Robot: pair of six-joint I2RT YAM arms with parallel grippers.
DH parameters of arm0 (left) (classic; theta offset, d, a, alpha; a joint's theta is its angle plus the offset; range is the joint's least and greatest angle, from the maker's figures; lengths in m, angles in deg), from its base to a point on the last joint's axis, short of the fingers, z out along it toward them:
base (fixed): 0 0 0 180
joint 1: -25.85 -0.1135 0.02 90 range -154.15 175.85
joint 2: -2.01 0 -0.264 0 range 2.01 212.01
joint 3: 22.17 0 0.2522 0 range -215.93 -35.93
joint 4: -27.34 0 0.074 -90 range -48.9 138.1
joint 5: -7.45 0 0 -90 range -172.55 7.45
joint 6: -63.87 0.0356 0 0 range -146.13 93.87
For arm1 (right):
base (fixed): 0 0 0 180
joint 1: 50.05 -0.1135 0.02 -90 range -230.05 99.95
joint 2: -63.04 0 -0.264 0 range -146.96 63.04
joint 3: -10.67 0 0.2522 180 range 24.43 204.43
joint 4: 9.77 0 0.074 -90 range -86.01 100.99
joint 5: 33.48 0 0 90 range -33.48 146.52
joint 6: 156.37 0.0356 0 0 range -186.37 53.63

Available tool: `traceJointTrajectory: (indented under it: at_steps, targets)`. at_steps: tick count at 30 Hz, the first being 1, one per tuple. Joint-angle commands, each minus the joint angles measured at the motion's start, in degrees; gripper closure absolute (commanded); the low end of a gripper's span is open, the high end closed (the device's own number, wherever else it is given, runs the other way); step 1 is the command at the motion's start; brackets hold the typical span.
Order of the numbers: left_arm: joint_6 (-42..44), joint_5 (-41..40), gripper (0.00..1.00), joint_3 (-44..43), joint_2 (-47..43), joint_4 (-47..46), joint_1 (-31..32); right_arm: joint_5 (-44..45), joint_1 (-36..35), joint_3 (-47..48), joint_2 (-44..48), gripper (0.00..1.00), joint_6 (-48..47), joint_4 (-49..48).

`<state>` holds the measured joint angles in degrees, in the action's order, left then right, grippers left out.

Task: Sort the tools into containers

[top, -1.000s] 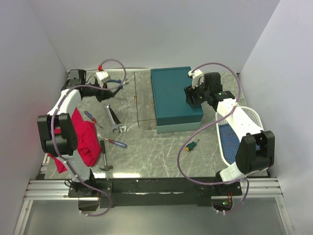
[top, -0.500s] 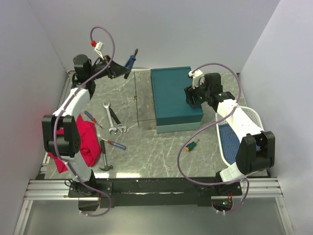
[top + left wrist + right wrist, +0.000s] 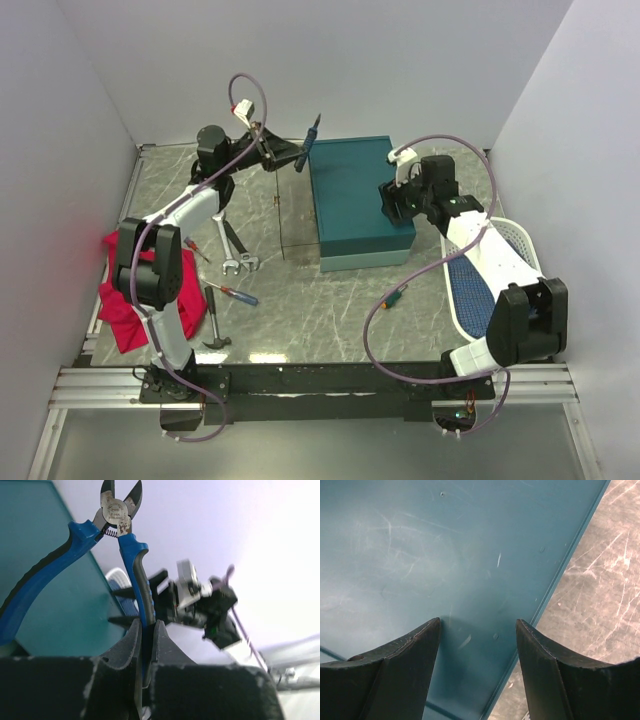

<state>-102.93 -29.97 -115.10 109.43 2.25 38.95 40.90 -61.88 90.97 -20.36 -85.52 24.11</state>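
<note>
My left gripper (image 3: 290,157) is shut on one handle of the blue-handled pliers (image 3: 312,130), held in the air at the back left corner of the teal box (image 3: 355,200). In the left wrist view the pliers (image 3: 131,555) stick up from between my fingertips (image 3: 146,630), with the box lid (image 3: 45,605) behind. My right gripper (image 3: 392,203) hangs open over the closed lid's right edge (image 3: 420,555), with nothing between its fingers (image 3: 477,630). On the table lie two silver wrenches (image 3: 234,247), a red-and-blue screwdriver (image 3: 236,292), a hammer (image 3: 213,325) and a stubby orange-and-green screwdriver (image 3: 393,297).
A white basket (image 3: 521,240) lined in blue sits at the right, partly under my right arm. A red cloth (image 3: 125,300) lies at the left edge. A second small screwdriver (image 3: 195,248) lies by the wrenches. White walls enclose the table on three sides.
My left arm has lifted the pliers off the back left of the table and swung them right to the teal box. The right arm has barely moved.
</note>
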Motion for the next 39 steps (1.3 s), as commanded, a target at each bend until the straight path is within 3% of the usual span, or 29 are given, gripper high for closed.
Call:
traceJointTrajectory:
  at_steps: [1, 16, 17, 20, 23, 26, 31, 39]
  targets:
    - [-3.18, -7.74, 0.99, -0.19, -2.91, 4.56, -0.98, 1.11, 0.41, -3.96, 1.13, 0.3, -1.41, 8.71]
    - [-7.48, -13.47, 0.99, 2.53, -1.86, 18.11, 0.34, 0.94, 0.59, -4.4, 2.01, 0.3, -1.58, 8.44]
    - [-8.19, -13.64, 0.89, 2.8, -1.86, 19.41, 0.34, 1.03, 0.67, -4.4, 2.1, 0.3, -1.67, 8.53]
    - [-10.3, -13.29, 0.45, 2.8, -1.77, 20.48, 0.26, 1.03, 0.67, -4.58, 2.1, 0.3, -1.67, 8.8]
    - [-10.66, -12.15, 0.25, 0.61, -2.73, 19.69, -0.09, 1.03, 0.76, -4.84, 2.18, 0.3, -1.67, 8.89]
    - [-9.96, -11.53, 0.16, -4.39, -3.44, 18.28, -0.53, 0.94, 0.67, -5.37, 2.27, 0.3, -1.41, 8.45]
    - [-1.27, -13.28, 0.12, -14.86, -3.18, 29.84, -1.5, 0.5, 0.67, -4.58, 1.22, 0.3, -1.23, 8.45]
    - [0.77, -12.33, 0.14, -10.66, -3.88, 30.51, -1.94, 0.76, 0.67, -2.82, -0.1, 0.3, -1.58, 8.36]
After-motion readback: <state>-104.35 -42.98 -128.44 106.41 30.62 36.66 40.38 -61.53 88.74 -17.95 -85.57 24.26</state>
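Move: The left gripper already holds the pliers by one handle, high over the open drawer, whose middle lies about 3 cm back, 1 cm to its left and some 23 cm below. The cabinet's middle is about 13 cm to its right and 2 cm back; the wrenches lie on the table, roughly 16 cm left and 11 cm back. From the right hand, the drawer's middle is some 21 cm left, 1 cm ahead and 9 cm below. Bring the left gripper down about 8 cm into place over the far half of the open drawer, easing some 3 cm forward at the start and rolling about 35 degrees so its upper side leans forward. Open the fingers wide to let go of the pliers' handle, then lift straight away by about 13 cm, undoing part of the roll. ##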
